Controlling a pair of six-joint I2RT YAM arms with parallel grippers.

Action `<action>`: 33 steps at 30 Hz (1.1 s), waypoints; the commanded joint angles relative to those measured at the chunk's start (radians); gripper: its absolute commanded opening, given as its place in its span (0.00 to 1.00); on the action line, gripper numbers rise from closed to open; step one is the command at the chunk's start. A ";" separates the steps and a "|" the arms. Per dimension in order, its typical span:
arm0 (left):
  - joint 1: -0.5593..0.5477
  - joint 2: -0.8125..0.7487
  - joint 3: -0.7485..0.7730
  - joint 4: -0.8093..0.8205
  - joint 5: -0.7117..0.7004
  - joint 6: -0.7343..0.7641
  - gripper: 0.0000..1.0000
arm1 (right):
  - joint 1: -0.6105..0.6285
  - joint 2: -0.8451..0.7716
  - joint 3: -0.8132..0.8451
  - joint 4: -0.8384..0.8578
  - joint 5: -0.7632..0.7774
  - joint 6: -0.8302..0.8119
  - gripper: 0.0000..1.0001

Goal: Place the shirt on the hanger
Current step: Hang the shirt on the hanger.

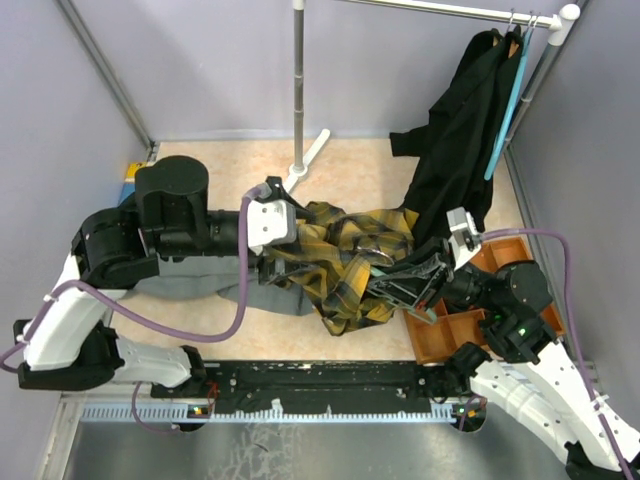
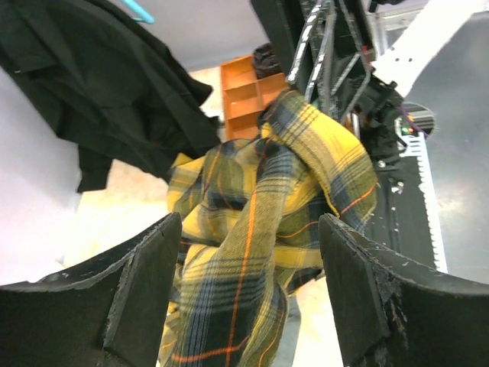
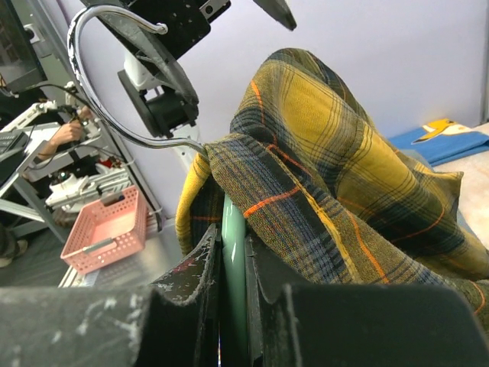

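Observation:
The yellow plaid shirt [image 1: 340, 265] hangs bunched above the middle of the table, between the two arms. My left gripper [image 2: 248, 290] is open, and a hanging fold of the shirt [image 2: 252, 229] sits between its fingers [image 2: 145, 283] without being pinched. From above, the left gripper [image 1: 290, 250] is at the shirt's left edge. My right gripper [image 3: 233, 260] is shut on the pale green hanger [image 3: 233, 229]. Its metal hook [image 3: 114, 76] curves up to the left. The shirt [image 3: 328, 153] is draped over the hanger and hides part of it. The right gripper [image 1: 410, 278] is at the shirt's right edge.
A black garment [image 1: 460, 130] hangs on a teal hanger [image 1: 505, 110] from the rail at the back right. The rail's pole [image 1: 298, 90] stands at the back centre. An orange compartment tray [image 1: 470, 325] sits by the right arm. Grey cloth [image 1: 230, 290] lies under the left arm.

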 commanded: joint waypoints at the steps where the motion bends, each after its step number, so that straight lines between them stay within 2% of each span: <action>1: -0.027 0.037 -0.012 -0.058 0.097 0.002 0.75 | -0.007 -0.006 0.017 0.049 -0.042 -0.012 0.00; 13: -0.061 0.092 -0.046 -0.092 0.106 -0.012 0.54 | -0.007 0.012 0.053 -0.005 -0.094 -0.060 0.00; 17: -0.071 0.107 -0.047 -0.095 0.101 -0.009 0.52 | -0.007 0.016 0.058 -0.012 -0.095 -0.066 0.00; 22: -0.081 0.119 -0.059 -0.105 0.100 -0.004 0.43 | -0.007 0.020 0.066 -0.014 -0.096 -0.070 0.00; 29: -0.085 0.117 -0.089 -0.113 0.073 0.002 0.38 | -0.007 0.023 0.082 -0.027 -0.102 -0.077 0.00; 33: -0.087 0.114 -0.109 -0.117 0.056 0.005 0.41 | -0.007 0.022 0.093 -0.040 -0.109 -0.086 0.00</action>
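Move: The plaid shirt's fold on the hanger, just under the hook, is what my open left hand goes for. It lies about 6 cm to that hand's right, 1 cm back and 7 cm lower. The hook stands roughly 7 cm right, 4 cm back and 3 cm below that hand. The green hanger bar in my right grip is some 10 cm right, 3 cm back and 8 cm down from it. From my right hand the fold is about 4 cm left, 2 cm ahead and 1 cm higher. I bring my left hand down about 9 cm while edging some 4 cm right and a little back, onto the shirt fold beside the hook. Its wrist rolls some 15 degrees, left side rising, and its fingers narrow from wide open to about half that gap, one each side of the cloth. My right hand keeps its pinch on the hanger, sinking about 3 cm and tilting slightly. ##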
